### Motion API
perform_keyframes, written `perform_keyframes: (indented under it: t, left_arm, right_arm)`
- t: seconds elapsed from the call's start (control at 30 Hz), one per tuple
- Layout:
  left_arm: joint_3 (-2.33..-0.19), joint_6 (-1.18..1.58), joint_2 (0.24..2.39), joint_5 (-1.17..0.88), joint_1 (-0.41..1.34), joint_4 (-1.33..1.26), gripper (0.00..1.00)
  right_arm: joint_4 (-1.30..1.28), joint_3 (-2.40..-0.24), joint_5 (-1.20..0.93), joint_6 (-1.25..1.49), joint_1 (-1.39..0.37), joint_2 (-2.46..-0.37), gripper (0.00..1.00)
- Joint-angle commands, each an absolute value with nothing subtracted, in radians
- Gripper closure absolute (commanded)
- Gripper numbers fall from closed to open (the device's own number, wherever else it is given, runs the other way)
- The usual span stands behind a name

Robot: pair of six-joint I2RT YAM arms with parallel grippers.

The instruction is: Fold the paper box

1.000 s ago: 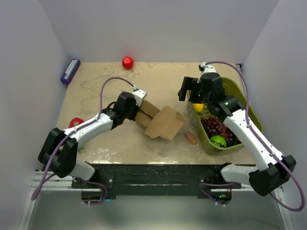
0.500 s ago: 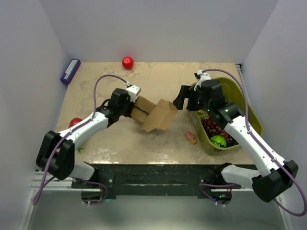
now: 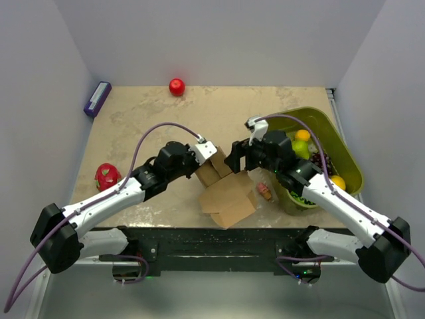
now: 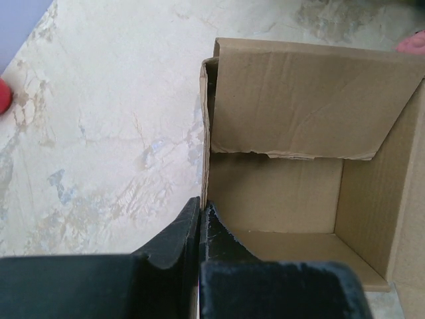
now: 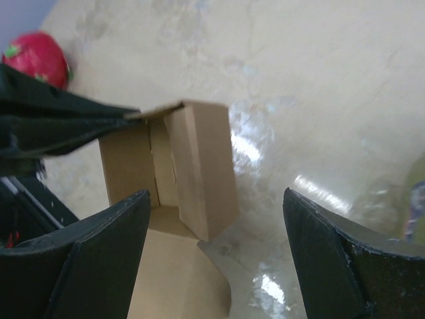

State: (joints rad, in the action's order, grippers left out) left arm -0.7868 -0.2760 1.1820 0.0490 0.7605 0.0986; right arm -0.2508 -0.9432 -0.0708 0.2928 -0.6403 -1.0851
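Note:
The paper box (image 3: 222,189) is plain brown cardboard, partly raised, in the middle of the table. Its upright walls stand at the far side and a wide flap (image 3: 230,203) lies flat toward the near edge. My left gripper (image 3: 208,158) is shut on the box's left wall (image 4: 202,199), and the left wrist view looks into the open inside of the box (image 4: 275,189). My right gripper (image 3: 234,157) hangs open just right of the box. In the right wrist view its fingers (image 5: 109,246) are spread on either side of an upright box panel (image 5: 202,166), touching nothing.
A green basket (image 3: 324,117) with fruit stands at the right, close to my right arm. A small pink piece (image 3: 265,191) lies between box and basket. A red dragon fruit toy (image 3: 106,176) sits left, a red ball (image 3: 176,86) at the back, and a purple block (image 3: 97,98) far left.
My left gripper has lifted the box, and its flap now lies flat in front. My right gripper has swung left from the basket to the box.

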Motion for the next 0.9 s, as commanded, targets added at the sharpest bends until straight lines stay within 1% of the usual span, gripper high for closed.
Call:
perform_keyframes:
  t: [0.0, 0.2, 0.33, 0.5, 0.6, 0.7, 0.77, 0.8, 0.87]
  left_arm:
    - [-0.778, -0.325, 1.181, 0.057, 0.781, 0.066, 1.0]
    - [-0.787, -0.328, 1.195, 0.081, 0.802, 0.083, 1.0]
    - [-0.788, -0.33, 1.19, 0.084, 0.81, 0.086, 1.0]
    - [-0.788, -0.324, 1.184, 0.09, 0.811, 0.084, 1.0]
    - [-0.788, -0.319, 1.178, 0.081, 0.811, 0.083, 1.0]
    - [-0.788, -0.318, 1.172, 0.077, 0.811, 0.081, 1.0]
    - [-0.787, -0.314, 1.166, 0.077, 0.811, 0.081, 1.0]
    - [-0.788, -0.313, 1.167, 0.071, 0.811, 0.08, 1.0]
    - [-0.79, -0.305, 1.164, 0.068, 0.813, 0.08, 1.0]
  right_arm:
    - [-0.121, -0.875, -0.04, 0.296, -0.702, -1.112, 0.18]
    - [-0.015, -0.802, -0.008, 0.313, -0.735, -1.143, 0.18]
    - [0.063, -0.781, 0.023, 0.31, -0.752, -1.196, 0.22]
    - [0.083, -0.793, 0.052, 0.295, -0.773, -1.27, 0.27]
    - [0.095, -0.788, 0.096, 0.295, -0.79, -1.292, 0.34]
    - [0.095, -0.785, 0.141, 0.295, -0.796, -1.308, 0.46]
    - [0.101, -0.779, 0.164, 0.298, -0.799, -1.313, 0.51]
    - [0.104, -0.776, 0.181, 0.299, -0.802, -1.315, 0.58]
    - [0.107, -0.772, 0.193, 0.296, -0.804, -1.318, 0.6]
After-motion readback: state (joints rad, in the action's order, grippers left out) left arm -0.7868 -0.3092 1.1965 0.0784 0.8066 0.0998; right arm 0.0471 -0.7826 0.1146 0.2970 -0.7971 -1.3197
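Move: The right hand, open and above the box, is aimed at the box's right wall with its folded-in flap, whose middle lies about 5 cm to its left, 1 cm ahead and some 10 cm below. The box's open lid panels lie roughly 15 cm back from that hand, straight below in the sideways sense, and the pink toy about 14 cm back and 15 cm to its right. From the left hand, already pinching the adjoining wall, the right wall is some 7 cm right, 1 cm ahead and 3 cm lower. The right hand drops about 10 cm and slides some 4 cm left towards the box's right wall, easing back a little at first and then forward again, so that one finger goes inside against the folded-in flap and the other outside the wall. Its fingers draw together from wide open to a bit under half, mostly in the later part of the descent, while the left hand keeps its pinch on the adjoining wall and gives about a centimetre back and to the right before holding still. ##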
